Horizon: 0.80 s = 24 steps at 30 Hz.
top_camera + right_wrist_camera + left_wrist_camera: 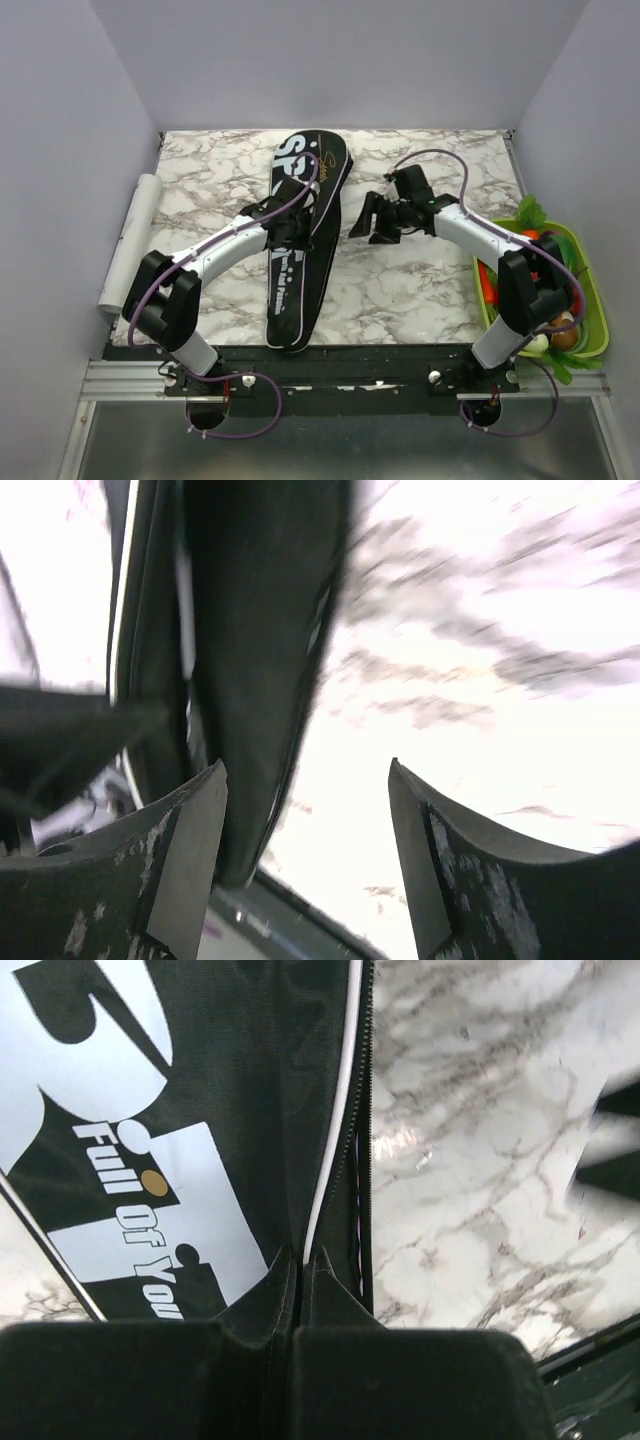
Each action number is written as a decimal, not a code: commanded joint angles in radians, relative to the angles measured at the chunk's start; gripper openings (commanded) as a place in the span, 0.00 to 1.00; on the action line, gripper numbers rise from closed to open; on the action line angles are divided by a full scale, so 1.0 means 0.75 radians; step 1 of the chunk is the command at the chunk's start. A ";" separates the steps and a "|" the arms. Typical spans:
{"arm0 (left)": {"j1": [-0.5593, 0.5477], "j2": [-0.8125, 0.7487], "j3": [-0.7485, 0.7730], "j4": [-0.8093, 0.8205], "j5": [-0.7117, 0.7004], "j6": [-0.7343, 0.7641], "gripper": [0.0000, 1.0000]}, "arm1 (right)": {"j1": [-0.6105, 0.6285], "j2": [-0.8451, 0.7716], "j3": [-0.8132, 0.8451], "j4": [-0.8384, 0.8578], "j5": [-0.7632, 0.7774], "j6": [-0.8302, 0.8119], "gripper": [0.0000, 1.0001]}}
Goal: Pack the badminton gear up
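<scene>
The long black bag (292,300) with white lettering lies lengthwise in the middle of the marble table, wide end at the back. My left gripper (284,228) rests on its middle. In the left wrist view the jaws (300,1256) are pressed together on the bag (250,1080) at its white piping, beside the zipper (362,1160). My right gripper (372,225) hovers just right of the bag. The right wrist view shows that gripper (305,770) open with nothing between its fingers, and the bag's edge (250,630) to its left. No rackets are in view.
A green basket (592,300) of toy vegetables stands at the table's right edge, beside the right arm. A white roll (131,240) lies along the left edge. Grey walls close in the table on three sides.
</scene>
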 commanded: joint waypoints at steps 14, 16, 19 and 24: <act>-0.323 -0.088 -0.137 0.113 0.170 0.246 0.00 | -0.368 0.297 0.222 0.244 0.049 0.133 0.76; -0.325 -0.102 -0.156 0.111 0.176 0.260 0.00 | -0.370 0.336 0.216 0.267 0.047 0.161 0.76; -0.327 -0.131 -0.178 0.103 0.182 0.277 0.00 | -0.370 0.365 0.169 0.361 0.049 0.204 0.77; -0.327 -0.159 -0.205 0.105 0.198 0.283 0.00 | -0.372 0.426 0.114 0.480 -0.012 0.296 0.77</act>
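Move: The left fingers already pinch the bag's right rim about midway along it. The table's front edge lies some 27 cm straight back and about 7 cm lower, and the bag's near end about 29 cm back and 5 cm to the left. From the open, empty right hand, the bag's right rim towards its far end lies roughly 20 cm ahead, 4 cm left and 6 cm lower; the bag's far end is about 36 cm ahead and 15 cm left. Keeping its pinch on the right rim, the left hand drags the bag back towards the table's front edge and to the right, about 10 cm in all, turning some 25 degrees clockwise. Meanwhile the right hand, fingers staying wide open, sweeps about 14 cm forward and 8 cm right, turns clockwise too, then sinks to straddle the bag's right rim near its far end. ##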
